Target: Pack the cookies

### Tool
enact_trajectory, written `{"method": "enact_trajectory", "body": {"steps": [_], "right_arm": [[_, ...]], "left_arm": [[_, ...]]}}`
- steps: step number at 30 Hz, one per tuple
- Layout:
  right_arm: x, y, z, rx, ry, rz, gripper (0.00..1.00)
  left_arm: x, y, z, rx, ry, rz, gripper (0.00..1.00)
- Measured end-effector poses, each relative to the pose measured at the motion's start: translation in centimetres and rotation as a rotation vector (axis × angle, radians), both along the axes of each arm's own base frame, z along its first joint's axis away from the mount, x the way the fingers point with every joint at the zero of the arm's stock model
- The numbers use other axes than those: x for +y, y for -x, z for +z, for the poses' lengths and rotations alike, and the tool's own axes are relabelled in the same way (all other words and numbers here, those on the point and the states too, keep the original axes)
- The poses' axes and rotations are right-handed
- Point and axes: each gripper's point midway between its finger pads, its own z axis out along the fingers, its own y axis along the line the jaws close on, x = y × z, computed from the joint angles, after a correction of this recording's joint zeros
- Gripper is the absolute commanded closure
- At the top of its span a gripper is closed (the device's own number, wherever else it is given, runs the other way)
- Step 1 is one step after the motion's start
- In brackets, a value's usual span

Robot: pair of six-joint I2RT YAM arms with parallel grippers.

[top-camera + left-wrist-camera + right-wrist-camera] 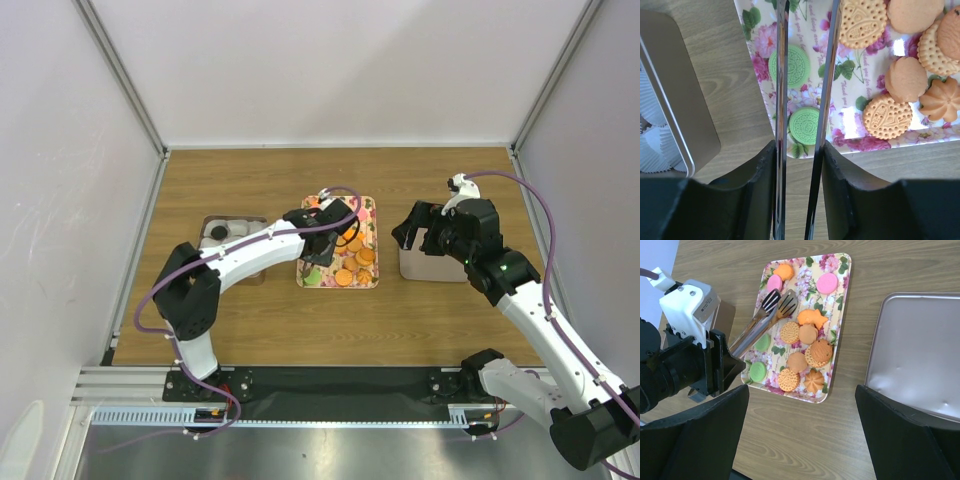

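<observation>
Several cookies [797, 361] in orange, pink and green lie on the floral tray [845, 270] in the middle of the table. My left gripper [800, 150] is shut on a pair of metal tongs [767, 315]. The tongs' blades run forward over two green cookies [796, 64], and their tips hang slightly apart over the tray's far part with nothing between them. From above, the left gripper [322, 245] is at the tray's left edge. My right gripper [800, 435] is open over the left edge of the lid, holding nothing.
A grey tin [232, 235] with white paper cups [650, 145] stands left of the tray, one black disc [216, 232] inside it. The tin's lid [915, 350] lies right of the tray, under my right gripper [420, 238]. White walls enclose the table.
</observation>
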Motion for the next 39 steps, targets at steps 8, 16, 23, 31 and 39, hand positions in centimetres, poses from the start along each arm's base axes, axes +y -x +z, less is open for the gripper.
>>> {"method": "enact_trajectory", "body": {"steps": [8, 16, 23, 31, 39], "right_arm": [[0.0, 0.0, 0.1, -0.002, 0.0, -0.001, 0.05], [-0.1, 0.0, -0.2, 0.002, 0.002, -0.003, 0.05], [-0.2, 0.0, -0.2, 0.002, 0.001, -0.003, 0.05], [-0.1, 0.0, -0.2, 0.004, -0.001, -0.001, 0.05], [-0.1, 0.1, -0.3, 0.005, -0.003, 0.003, 0.05]], "left_arm": [[0.0, -0.1, 1.5, -0.023, 0.014, 0.002, 0.63], [0.9, 0.4, 6.5, -0.109, 0.098, 0.011, 0.62], [7.0, 1.8, 9.7, -0.184, 0.157, 0.122, 0.6], [18.1, 3.3, 8.5, -0.204, 0.136, 0.399, 0.59], [20.7, 4.0, 5.8, -0.133, 0.112, 0.455, 0.59]]}}
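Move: The left hand holds the tongs, their tips closed on a black cookie about 11 cm ahead, 2 cm right and 8 cm below it. The cookie box with the paper cups is some 20 cm to the left and 4 cm ahead, roughly 7 cm lower; the packed black cookie sits in it 4 cm left and 4 cm beyond its middle. On the tray, the far green cookie is about 4 cm ahead and 2 cm left of the left hand, the near green one 1 cm back and 2 cm left. From the right hand the box lies about 37 cm left, 4 cm ahead and 21 cm below. Keeping the tongs squeezed on the black cookie, the left hand first lifts almost straight up off the flowered tray by about 9 cm. It then swings fast to the left, some 20 cm in all and about 4 cm back, across the gap to the cookie box, turning about 25 degrees counter-clockwise with the fingers tipping a little towards level, and sinks some 4 cm from its peak as it slows over the paper cups. ##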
